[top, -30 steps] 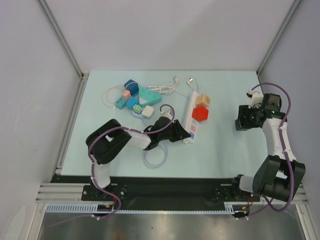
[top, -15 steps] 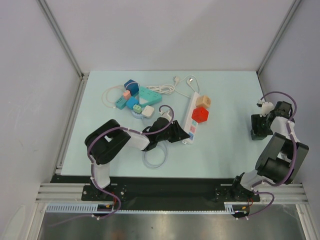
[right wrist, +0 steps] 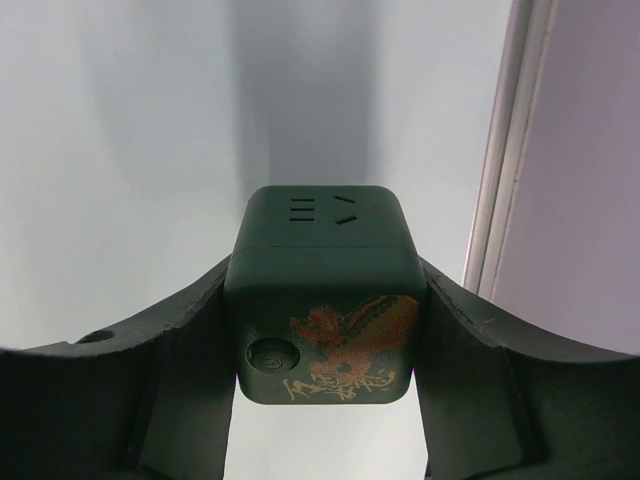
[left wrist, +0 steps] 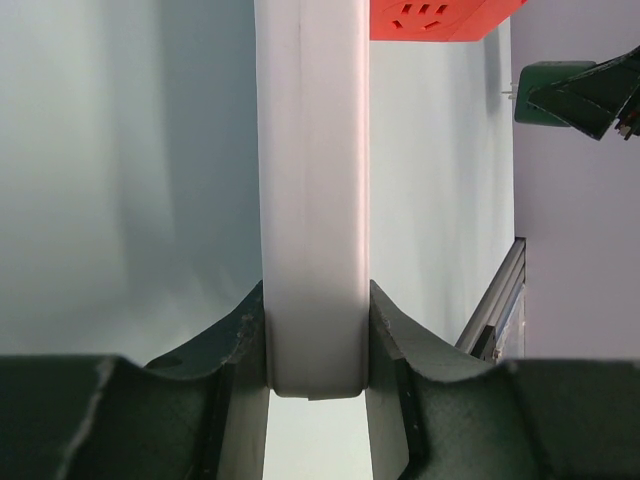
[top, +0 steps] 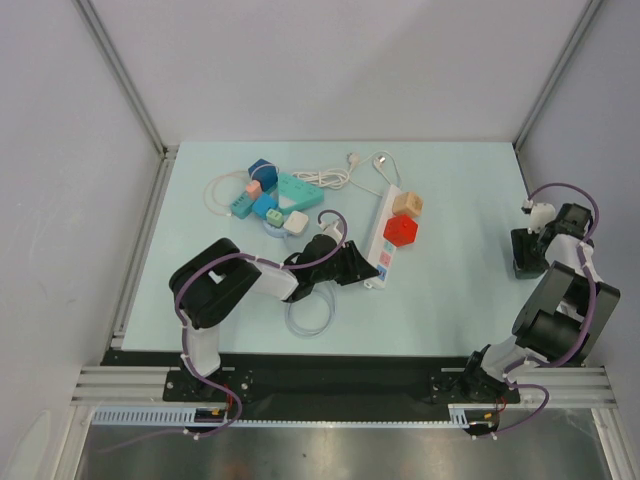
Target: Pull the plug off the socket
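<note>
The socket is a long white power strip [top: 383,232] lying on the pale table; my left gripper [top: 362,269] is shut on its near end, and in the left wrist view the strip [left wrist: 313,180] sits pinched between both fingers [left wrist: 235,345]. A red cube plug [top: 400,229] and a beige cube plug [top: 406,203] sit on the strip. My right gripper [top: 524,258] is far off by the table's right edge, shut on a dark green cube plug [right wrist: 322,235] with a gold dragon print, well apart from the strip.
A heap of teal and blue cubes and a teal strip [top: 270,197] with white cables [top: 335,177] lies at the back left. A clear cable loop [top: 308,314] lies under the left arm. The table's metal side rail [right wrist: 508,150] runs close beside the right gripper.
The right arm has carried the green cube plug rightward, away from the strip to the table's right edge. The left gripper has stayed shut on the strip's end.
</note>
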Robot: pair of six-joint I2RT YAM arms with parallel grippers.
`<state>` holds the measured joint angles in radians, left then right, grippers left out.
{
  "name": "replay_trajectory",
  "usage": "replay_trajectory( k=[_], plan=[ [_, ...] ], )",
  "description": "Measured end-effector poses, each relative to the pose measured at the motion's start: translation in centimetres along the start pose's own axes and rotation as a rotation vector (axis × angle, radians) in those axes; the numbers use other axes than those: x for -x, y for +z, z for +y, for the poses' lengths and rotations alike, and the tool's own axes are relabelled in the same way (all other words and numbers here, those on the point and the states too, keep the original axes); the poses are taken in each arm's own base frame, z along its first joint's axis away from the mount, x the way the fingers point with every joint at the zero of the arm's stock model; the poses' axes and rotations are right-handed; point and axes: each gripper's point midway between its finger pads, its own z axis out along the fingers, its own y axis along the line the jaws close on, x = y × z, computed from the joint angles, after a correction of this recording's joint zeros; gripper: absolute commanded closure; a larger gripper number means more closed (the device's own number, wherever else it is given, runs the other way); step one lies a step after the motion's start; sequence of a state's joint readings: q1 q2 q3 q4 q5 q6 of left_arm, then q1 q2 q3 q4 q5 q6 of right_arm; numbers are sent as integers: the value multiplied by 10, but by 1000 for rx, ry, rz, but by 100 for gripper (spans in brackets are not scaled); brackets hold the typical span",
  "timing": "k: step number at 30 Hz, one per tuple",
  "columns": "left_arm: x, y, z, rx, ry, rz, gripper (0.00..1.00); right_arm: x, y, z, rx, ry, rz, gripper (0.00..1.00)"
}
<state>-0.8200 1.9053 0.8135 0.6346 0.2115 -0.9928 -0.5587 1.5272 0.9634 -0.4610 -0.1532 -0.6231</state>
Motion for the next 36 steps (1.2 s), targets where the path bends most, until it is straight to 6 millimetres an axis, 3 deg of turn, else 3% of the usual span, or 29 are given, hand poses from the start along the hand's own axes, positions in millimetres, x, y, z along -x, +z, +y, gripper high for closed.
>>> replay_trajectory(
  k=[8,15,21,25,36],
  plan=[
    [0,0,0,-1,3,1,100,-4,1,-9,-23,-1,-3,84],
    [0,0,0,-2,6,2,100,-12,5,-6,-12,-7,17,69],
    [0,0,0,-2,7,3,100,-12,6,-7,-15,-11,12,29],
    [0,0,0,-2,7,3,100,-14,7,-4,-4,-14,16,15],
    [0,0,0,-4,8,6,100,-2,-11,3,21,-21,-45,13]
  ],
)
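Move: The right gripper already holds the green plug; its goal is the bare table about 1 cm back, 1 cm right and roughly 4 cm below. The table's right edge runs level with this hand, some 6 cm to its right. The red block on the white socket is about 34 cm left and 7 cm ahead. From the left hand, which keeps the socket strip, that bare spot lies about 41 cm right and 1 cm ahead. Ease the right gripper, green plug still pinched, about 1 cm right and then about 1 cm down and slightly back onto the clear table by the right edge. Pause there, open the fingers to let go of the plug, then lift some 2 cm straight up off it. Keep the left gripper still on the socket strip. ##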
